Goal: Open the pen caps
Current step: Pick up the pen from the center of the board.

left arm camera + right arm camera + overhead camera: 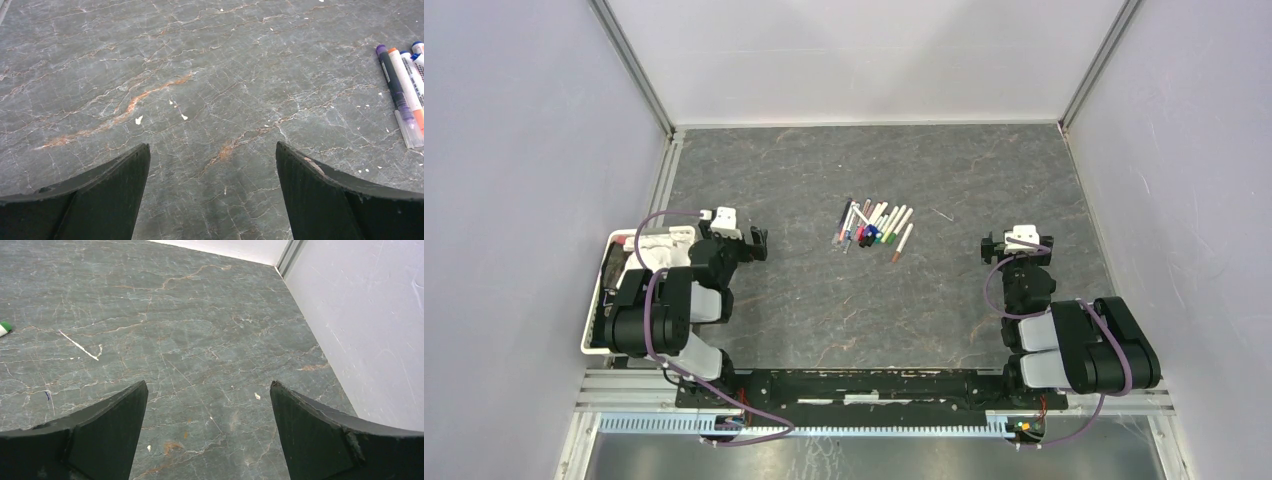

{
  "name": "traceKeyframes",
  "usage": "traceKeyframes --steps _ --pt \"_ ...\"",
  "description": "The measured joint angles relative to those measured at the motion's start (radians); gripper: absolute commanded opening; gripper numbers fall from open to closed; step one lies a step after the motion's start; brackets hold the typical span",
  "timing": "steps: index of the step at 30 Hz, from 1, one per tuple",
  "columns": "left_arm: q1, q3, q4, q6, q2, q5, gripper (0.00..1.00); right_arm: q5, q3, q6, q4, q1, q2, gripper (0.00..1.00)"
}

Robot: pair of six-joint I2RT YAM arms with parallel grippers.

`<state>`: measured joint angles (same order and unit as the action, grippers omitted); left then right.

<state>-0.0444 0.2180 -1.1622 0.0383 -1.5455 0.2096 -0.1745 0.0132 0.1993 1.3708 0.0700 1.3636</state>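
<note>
The pens (874, 228) lie in a loose bundle side by side at the middle of the dark marble table, and their small coloured caps, among them a blue one (871, 236) and a green one (886, 238), are too small to tell on or off. My left gripper (759, 243) hangs open to the left of the bundle, well apart from it. In the left wrist view its fingers frame bare table (212, 150), with a purple pen (395, 85) and an orange-tipped pen (407, 85) at the right edge. My right gripper (989, 248) stands open to the right of the bundle; its view (209, 387) shows only a green pen end (4, 328).
A white tray (594, 335) holding a dark object sits at the left edge beside the left arm. Pale walls close the table at the back and on both sides; one wall (360, 315) stands close to the right gripper.
</note>
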Motion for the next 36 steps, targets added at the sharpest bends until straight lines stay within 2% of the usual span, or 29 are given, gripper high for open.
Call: traceKeyframes --steps 9,12,15,17,20,24,25,28,30,33,36 --pt "0.0 0.0 0.0 0.0 0.0 0.0 1.0 -0.005 0.0 -0.001 0.0 0.0 0.0 0.98" --pt "0.0 0.0 0.003 0.0 0.001 0.001 1.0 -0.053 0.0 -0.019 -0.001 0.0 -0.004 0.98" --pt "-0.002 0.024 0.081 0.0 0.026 0.001 1.0 -0.097 0.0 -0.034 -0.046 0.0 -0.045 0.98" --pt "-0.006 0.1 0.212 0.0 0.043 0.002 1.0 -0.124 0.006 -0.056 -0.158 0.0 -0.113 0.98" --pt "-0.015 0.337 0.498 0.001 0.048 0.006 1.0 -0.201 0.117 -0.15 -0.447 0.0 -0.177 0.98" --pt "-0.033 0.567 0.748 0.002 0.093 0.008 1.0 -0.303 0.372 -0.402 -0.836 -0.008 -0.13 0.98" --pt "-0.035 0.578 0.765 0.002 0.098 0.008 1.0 -0.298 0.447 -0.455 -0.928 -0.016 -0.101 0.98" --pt "-0.042 0.663 0.926 0.002 0.115 0.009 1.0 -0.22 0.56 -0.531 -1.062 -0.018 -0.055 0.98" --pt "-0.045 0.729 1.052 0.002 0.115 0.01 1.0 -0.195 0.595 -0.562 -1.135 0.028 -0.04 0.98" --pt "-0.05 0.799 1.187 0.002 0.115 0.012 1.0 -0.214 0.706 -0.578 -1.267 0.171 0.038 0.98" --pt "-0.055 0.82 1.268 0.002 0.118 0.019 1.0 -0.21 0.807 -0.589 -1.331 0.312 0.116 0.92"
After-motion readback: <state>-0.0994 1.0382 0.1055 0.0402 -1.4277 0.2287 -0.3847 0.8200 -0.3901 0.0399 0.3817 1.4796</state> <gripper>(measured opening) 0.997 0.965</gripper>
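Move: The brown-ended pen, the nearest of the row and lying slightly apart, is about 24 cm left of the right hand, 5 cm ahead and some 11 cm below. The green-capped pen lies 2 cm farther left than that pen and 4 cm farther out. The blue-capped white pen across the row is about 32 cm left of the right hand and 11 cm ahead. From the left hand, the brown-ended pen is roughly 35 cm right and 1 cm ahead. Towards the row of pens comes the wide-open right hand: after a dip of 3–4 cm to the right it goes forward, then sweeps fast to the left, ending about 12 cm left and 6 cm ahead of its start at nearly the same height, tipping down some 30 degrees with its left side raised. The open left hand rises about 11 cm over bare board, goes forward and eases slightly back, tipping down some 20 degrees. ##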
